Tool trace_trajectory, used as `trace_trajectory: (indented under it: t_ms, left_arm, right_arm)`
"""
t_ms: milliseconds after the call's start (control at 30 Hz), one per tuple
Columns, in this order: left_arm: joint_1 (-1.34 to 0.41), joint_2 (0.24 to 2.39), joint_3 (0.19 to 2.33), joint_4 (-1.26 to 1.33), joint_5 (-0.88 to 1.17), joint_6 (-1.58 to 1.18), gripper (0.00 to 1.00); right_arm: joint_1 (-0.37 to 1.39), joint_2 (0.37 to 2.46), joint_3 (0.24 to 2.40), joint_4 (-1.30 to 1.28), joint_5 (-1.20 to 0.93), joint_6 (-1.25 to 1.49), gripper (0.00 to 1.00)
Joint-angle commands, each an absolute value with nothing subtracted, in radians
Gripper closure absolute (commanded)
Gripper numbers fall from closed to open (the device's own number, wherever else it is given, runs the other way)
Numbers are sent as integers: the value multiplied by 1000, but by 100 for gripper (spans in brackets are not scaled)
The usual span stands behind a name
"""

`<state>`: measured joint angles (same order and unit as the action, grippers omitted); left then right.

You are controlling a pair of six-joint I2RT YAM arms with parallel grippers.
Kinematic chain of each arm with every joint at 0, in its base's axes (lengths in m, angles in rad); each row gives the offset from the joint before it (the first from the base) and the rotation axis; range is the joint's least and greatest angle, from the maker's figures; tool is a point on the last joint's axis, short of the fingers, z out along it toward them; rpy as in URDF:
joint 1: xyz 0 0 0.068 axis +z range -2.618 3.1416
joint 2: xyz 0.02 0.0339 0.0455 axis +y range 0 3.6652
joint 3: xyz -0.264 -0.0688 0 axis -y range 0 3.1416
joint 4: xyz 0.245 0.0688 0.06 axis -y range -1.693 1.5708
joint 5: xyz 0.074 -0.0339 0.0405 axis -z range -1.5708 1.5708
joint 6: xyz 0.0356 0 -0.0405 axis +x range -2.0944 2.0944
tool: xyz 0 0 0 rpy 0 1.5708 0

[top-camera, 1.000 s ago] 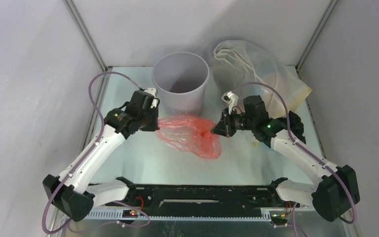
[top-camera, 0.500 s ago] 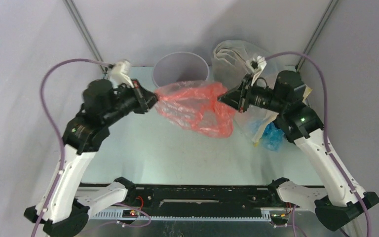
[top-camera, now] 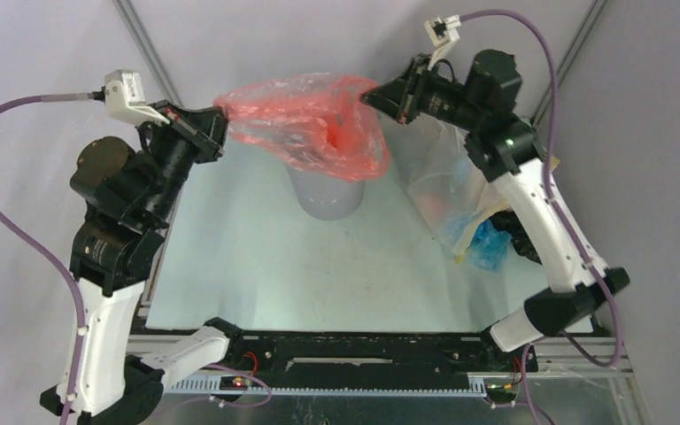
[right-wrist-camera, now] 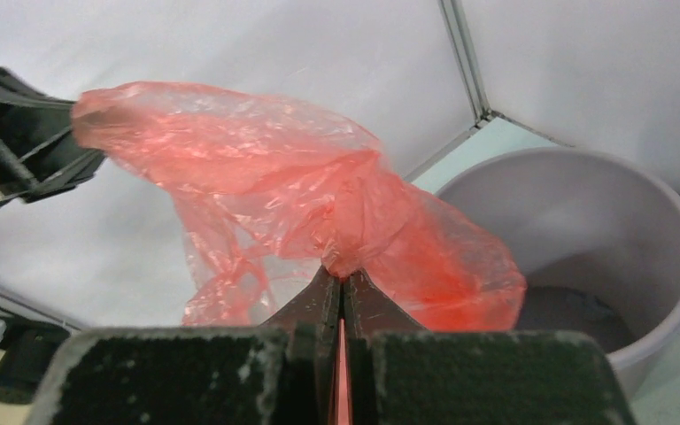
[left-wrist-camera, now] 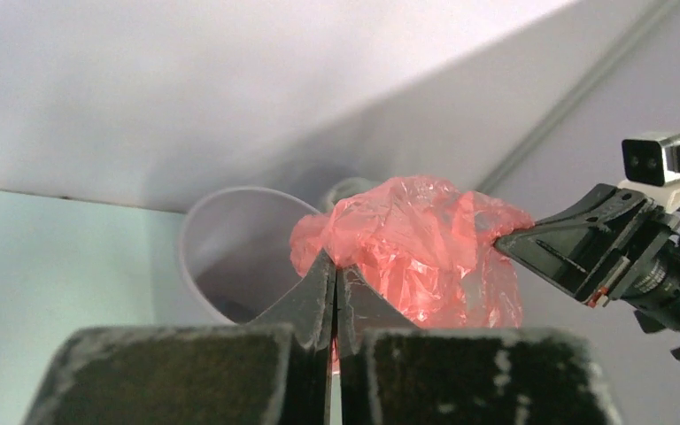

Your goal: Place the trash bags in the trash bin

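The red-pink trash bag (top-camera: 305,124) hangs stretched in the air between both grippers, above the pale lavender trash bin (top-camera: 323,197), which it mostly hides in the top view. My left gripper (top-camera: 221,117) is shut on the bag's left edge. My right gripper (top-camera: 367,94) is shut on its right edge. In the left wrist view the bag (left-wrist-camera: 412,243) bunches at my shut fingertips (left-wrist-camera: 335,266), with the bin's mouth (left-wrist-camera: 230,239) behind. In the right wrist view the bag (right-wrist-camera: 274,186) rises from my shut fingertips (right-wrist-camera: 343,276), with the bin (right-wrist-camera: 602,239) to the right below.
A large clear stuffed bag (top-camera: 447,181) leans at the back right, next to the bin. Blue and black items (top-camera: 491,243) lie by it at the right edge. Grey walls close in the table on three sides.
Both arms have lifted the bag up and back, from in front of the bin to above its mouth. Both grippers stay shut on it.
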<state>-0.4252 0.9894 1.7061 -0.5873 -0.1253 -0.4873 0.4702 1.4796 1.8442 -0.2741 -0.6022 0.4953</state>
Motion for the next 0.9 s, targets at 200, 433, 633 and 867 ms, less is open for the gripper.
trace_trajectory:
  t_ms: [200, 433, 633, 867]
  left_arm:
    - [-314, 1130, 1797, -545, -271, -379, 100]
    - [-252, 1216, 1819, -517, -220, -399, 100]
    - [-213, 1258, 1794, -537, -199, -456, 100]
    - [-176, 1144, 1671, -630, -201, -518, 100]
  right_arm:
    - [464, 1736, 2112, -285, -581, 519, 100]
    - [434, 1845, 2228, -330, -526, 519, 100]
    - [395, 1904, 2272, -448, -507, 530, 100]
    - [401, 1842, 2146, -514, -540, 495, 100]
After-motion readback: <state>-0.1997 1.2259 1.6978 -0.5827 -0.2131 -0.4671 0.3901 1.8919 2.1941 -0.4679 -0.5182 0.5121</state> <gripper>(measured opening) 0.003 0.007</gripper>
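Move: Both my grippers already hold the red bag stretched between them; its middle sags roughly 11 cm right, 2 cm ahead and 6 cm below my left hand. The trash bin's middle lies about 24 cm ahead, 12 cm right and 41 cm below that hand. From my right hand the bin is some 17 cm ahead, 9 cm left and 38 cm below, and the clear bag about 22 cm ahead, 29 cm right and 38 cm below. I keep both grippers shut on the red bag and carry it forward towards the bin's mouth, 11 to 13 cm, sinking about 8 cm, with most of my left hand's drop coming late. My left hand also drifts some 5 cm left, widening the span, and swings counter-clockwise almost 20 degrees; both hands tip, my right one also turning slightly clockwise. ##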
